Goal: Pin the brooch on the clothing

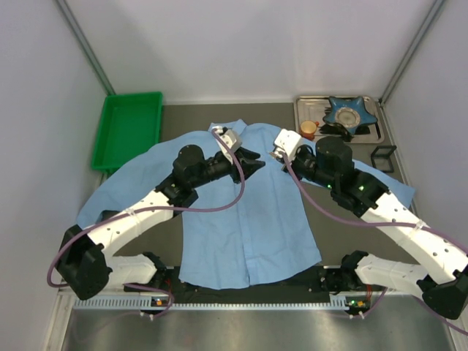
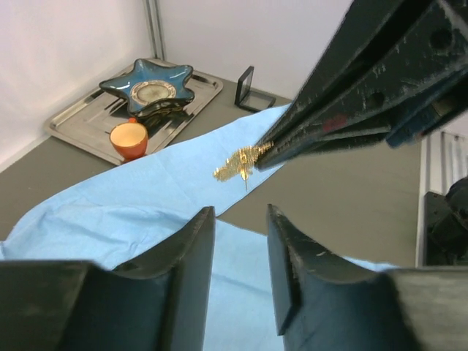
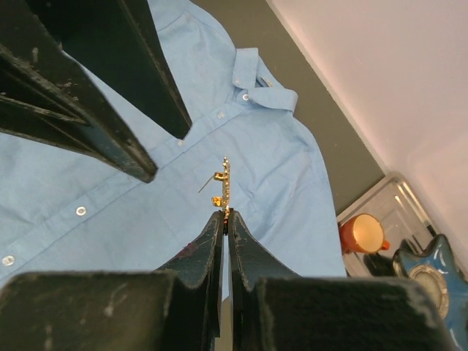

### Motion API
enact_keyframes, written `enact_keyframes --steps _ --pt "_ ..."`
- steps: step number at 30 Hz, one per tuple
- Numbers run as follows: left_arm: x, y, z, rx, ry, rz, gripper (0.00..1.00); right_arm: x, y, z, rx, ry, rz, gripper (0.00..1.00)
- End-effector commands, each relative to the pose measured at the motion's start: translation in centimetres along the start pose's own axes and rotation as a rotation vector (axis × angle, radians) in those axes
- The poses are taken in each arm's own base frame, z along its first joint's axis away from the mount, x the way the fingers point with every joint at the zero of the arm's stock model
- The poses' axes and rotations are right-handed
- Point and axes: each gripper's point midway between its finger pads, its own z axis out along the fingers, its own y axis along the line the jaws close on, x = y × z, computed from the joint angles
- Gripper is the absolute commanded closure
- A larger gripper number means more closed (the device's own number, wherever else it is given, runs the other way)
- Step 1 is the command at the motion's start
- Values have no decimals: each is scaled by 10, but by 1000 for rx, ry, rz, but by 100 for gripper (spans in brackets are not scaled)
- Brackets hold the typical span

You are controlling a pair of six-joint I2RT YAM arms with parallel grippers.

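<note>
The clothing (image 1: 248,219) is a light blue button-up shirt spread flat on the table, collar at the far side. High above it, near the collar, the tiny gold brooch (image 3: 223,186) hangs with its thin pin sticking out sideways. My right gripper (image 3: 226,214) is shut on the brooch's lower edge. In the left wrist view the brooch (image 2: 238,162) shows at the right gripper's fingertips (image 2: 267,150). My left gripper (image 2: 240,216) faces it from a short distance, jaws partly open with nothing between them. The two grippers meet over the shirt's upper chest, left gripper (image 1: 254,161) beside right gripper (image 1: 273,155).
A metal tray (image 1: 373,131) at the back right holds a blue star-shaped dish (image 1: 349,111) and an orange cup (image 1: 308,129). A small black frame (image 1: 384,157) lies beside it. A green bin (image 1: 128,124) stands at the back left.
</note>
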Motion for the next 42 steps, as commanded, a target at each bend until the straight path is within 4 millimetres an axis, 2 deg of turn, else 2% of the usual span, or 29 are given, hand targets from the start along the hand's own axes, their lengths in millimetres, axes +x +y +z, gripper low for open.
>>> enact_keyframes --steps 1,2,3,4,5,6,7,8,9,10,11,12,13,15,17,21,25,27,30,34,38,42 --pt "-25 -9 -11 25 -98 -9 54 -25 -17 -9 67 -85 -109 100" --pt "-26 -6 -12 23 -99 -25 51 -26 -19 -7 77 -80 -118 100" --pt "-26 -7 -13 33 -96 -81 46 -36 -29 -10 108 -94 -93 100" --pt "-28 -4 -15 38 -97 -114 46 -36 -29 -10 79 -88 -45 100" --pt "-30 4 -20 47 -95 -152 45 -39 -28 -10 51 -97 102 100" --pt "-28 10 -22 38 -88 -257 44 -28 -61 -8 105 -72 250 100" --pt "-27 17 -24 30 -87 -309 44 -28 -53 -5 -15 -93 402 100" --pt "-24 33 -33 9 -83 -355 44 -21 -52 -2 -73 -70 719 100" --pt "-19 40 -36 0 -74 -420 44 15 -56 21 -128 26 929 100" --pt "-14 45 -40 -16 -58 -447 45 26 -51 18 -273 51 1101 100" --pt "-4 54 -46 -64 -26 -479 45 43 -29 28 -423 136 1342 100" --pt "-1 56 -48 -78 -15 -478 45 41 -20 29 -477 169 1486 100" --pt "1 54 -50 -75 -3 -473 45 42 -15 36 -524 117 1479 100" --pt "6 49 -53 -59 12 -479 45 28 -3 36 -592 94 1465 100" --pt "13 48 -54 -64 35 -492 45 22 10 36 -635 151 1445 100" --pt "30 50 -56 -75 85 -472 44 33 29 34 -684 228 1503 100" --pt "37 49 -56 -50 108 -411 43 36 45 31 -742 271 1552 100" --pt "36 45 -57 -25 109 -390 43 30 49 29 -783 246 1541 100" --pt "34 30 -61 47 102 -385 42 16 42 27 -801 150 1499 100" --pt "25 15 -62 99 10 -530 39 5 35 27 -780 31 1495 100" --pt "20 20 -56 68 -39 -606 38 -8 21 28 -739 -112 1521 100" --pt "8 28 -47 61 -83 -646 38 -11 19 30 -703 -160 1549 100"
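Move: Just ahead of the shut right fingertips sits the gold brooch they hold, about 1 cm forward and 1 cm left of the hand point. The shirt's chest, right of the button strip, lies some 10 cm ahead of the right hand, 2 cm left and 25 cm below; its collar is about 22 cm ahead and 14 cm left, the orange cup 23 cm ahead and 13 cm right. From the empty left hand, the brooch is roughly 2 cm ahead, 4 cm right, at its height. Keeping its pinch on the brooch, the right hand swings forward about 9 cm and slightly right, then down and back, rises partway again and ends some 5 cm lower and 3 cm left, rolled about 100 degrees with its fingers pointing left. The left hand opens wider and draws left away from the brooch, briefly forward and back, then sinks nearly 6 cm, tipping some 35 degrees. ##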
